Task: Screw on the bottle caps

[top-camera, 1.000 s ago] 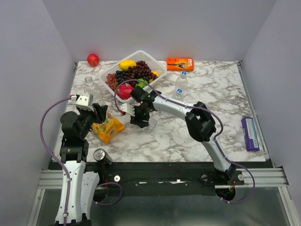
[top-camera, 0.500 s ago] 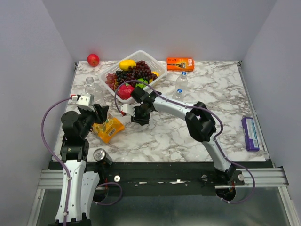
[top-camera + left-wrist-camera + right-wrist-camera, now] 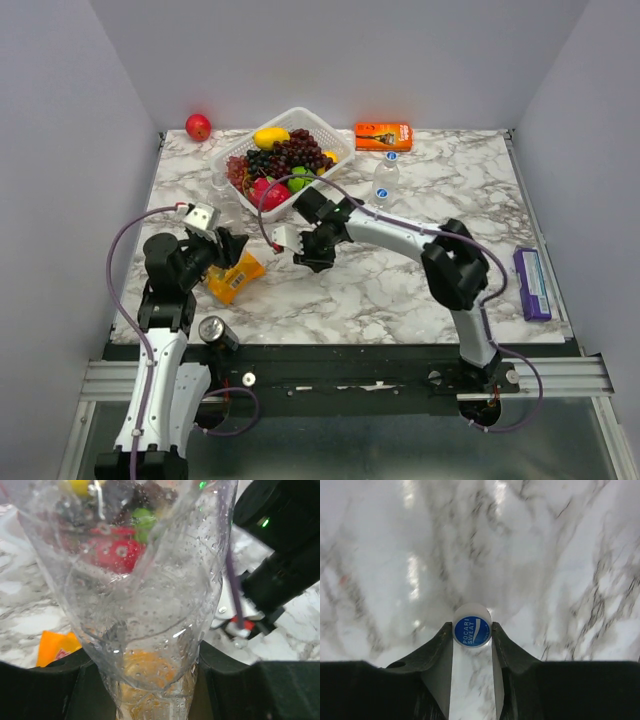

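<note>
My left gripper (image 3: 150, 690) is shut on a clear bottle (image 3: 145, 605) with droplets inside; the bottle fills the left wrist view, its ribbed body between the black fingers. From above, that gripper (image 3: 225, 245) sits at the table's left with the bottle (image 3: 220, 195) reaching toward the basket. My right gripper (image 3: 472, 632) is shut on a small blue bottle cap (image 3: 472, 631) printed with white lettering, just above the marble. In the top view the right gripper (image 3: 310, 258) is mid-table, right of the left gripper. A second bottle (image 3: 385, 180) with a blue cap stands farther back.
A white basket (image 3: 340, 150) of fruit sits at the back centre. A red apple (image 3: 198, 126) lies at the back left, an orange box (image 3: 383, 135) behind the second bottle. An orange snack packet (image 3: 232, 277) and a can (image 3: 215, 331) lie near the left arm. A purple box (image 3: 531, 282) is at the right edge.
The right gripper's fingers have closed onto the blue cap and shifted slightly right. The left arm has moved only a little right, still holding the bottle left of the middle.
</note>
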Motion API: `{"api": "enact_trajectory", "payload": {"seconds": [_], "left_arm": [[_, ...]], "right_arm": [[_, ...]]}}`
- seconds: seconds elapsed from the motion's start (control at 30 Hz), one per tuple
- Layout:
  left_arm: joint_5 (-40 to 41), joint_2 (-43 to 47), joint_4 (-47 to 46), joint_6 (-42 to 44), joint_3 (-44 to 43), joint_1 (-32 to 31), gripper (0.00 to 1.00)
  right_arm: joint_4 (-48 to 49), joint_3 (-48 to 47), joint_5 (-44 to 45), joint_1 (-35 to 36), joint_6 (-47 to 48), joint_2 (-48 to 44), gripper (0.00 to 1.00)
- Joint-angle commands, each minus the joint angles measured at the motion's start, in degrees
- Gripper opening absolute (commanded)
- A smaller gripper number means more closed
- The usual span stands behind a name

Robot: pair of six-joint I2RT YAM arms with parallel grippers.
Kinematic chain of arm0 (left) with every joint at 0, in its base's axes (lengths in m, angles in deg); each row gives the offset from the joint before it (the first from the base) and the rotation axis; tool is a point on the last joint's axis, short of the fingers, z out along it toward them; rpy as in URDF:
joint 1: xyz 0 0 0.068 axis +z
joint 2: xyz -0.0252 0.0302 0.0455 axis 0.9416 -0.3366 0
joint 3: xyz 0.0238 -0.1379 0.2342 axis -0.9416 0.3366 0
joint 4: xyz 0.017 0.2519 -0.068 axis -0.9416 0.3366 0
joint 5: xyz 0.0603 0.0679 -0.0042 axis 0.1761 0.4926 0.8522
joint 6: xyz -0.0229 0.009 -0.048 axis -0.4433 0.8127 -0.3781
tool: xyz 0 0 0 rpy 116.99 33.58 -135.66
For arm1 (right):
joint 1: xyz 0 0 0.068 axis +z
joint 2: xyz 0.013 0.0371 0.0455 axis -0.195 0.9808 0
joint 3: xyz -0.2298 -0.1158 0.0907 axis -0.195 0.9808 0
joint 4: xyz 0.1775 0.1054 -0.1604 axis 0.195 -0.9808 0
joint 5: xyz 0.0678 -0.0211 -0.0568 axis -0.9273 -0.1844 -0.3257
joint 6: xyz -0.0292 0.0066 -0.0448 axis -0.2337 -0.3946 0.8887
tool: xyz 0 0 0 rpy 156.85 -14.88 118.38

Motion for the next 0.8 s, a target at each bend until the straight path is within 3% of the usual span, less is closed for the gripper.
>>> {"api": "enact_trajectory", "payload": {"seconds": [0.0,0.03,0.13,0.33,0.43,0.57,0.77], "left_arm": [[-8.8,-3.8,-5.6,9.4,1.5,-8.0,0.00],[-8.9,-4.5,-5.7,13.6,1.7,-12.8,0.00],[-9.2,-6.0,-8.8,18.6,4.9,-18.7,0.00],[-5.3,-7.4,-23.9,22.0,14.6,-30.8,0.00],[-3.7,-11.0,-29.3,24.8,16.0,-36.7,0.00],[-2.6,-15.7,-35.7,22.4,16.1,-41.0,0.00],[-2.1,-18.8,-38.1,22.3,15.9,-45.5,0.00]], "right_arm": [[-7.1,5.6,-5.8,-1.6,-0.1,-20.9,0.28],[-8.8,6.1,-6.6,-1.8,-0.6,-24.0,0.28],[-15.2,6.6,-11.4,-1.8,-1.9,-35.3,0.29],[-21.0,4.8,-12.6,-1.8,-9.4,-46.0,0.31],[-23.4,2.8,-13.4,-1.6,-7.4,-46.1,0.31],[-24.7,-1.2,-13.5,-1.5,-3.7,-43.9,0.31],[-26.5,-3.0,-13.9,-0.8,2.5,-41.2,0.32]]}}
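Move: The cap already pinched in the right fingers, a few centimetres off the table, lies about 19 cm right of the left hand, 2 cm ahead and 18 cm below. From the right hand, the open bottle held by the left is some 21 cm left, 2 cm ahead and 22 cm above. Of the right hand, the fruit basket stands roughly 27 cm ahead and 8 cm left, the capped bottle 18 cm ahead and 17 cm right. Under the left hand, the orange bag lies about 3 cm ahead, 4 cm left and 20 cm down. The cap, kept in the right fingers, goes up fast by nearly 30 cm while drawing back and right some 10 cm each, the fingers tipping leftward towards the bottle, then sinks about 4 cm. The open bottle, still gripped, is swept right about 19 cm, back and down by about half that, the left wrist turning some 50 degrees clockwise to bring the mouth in below and left of the cap. ##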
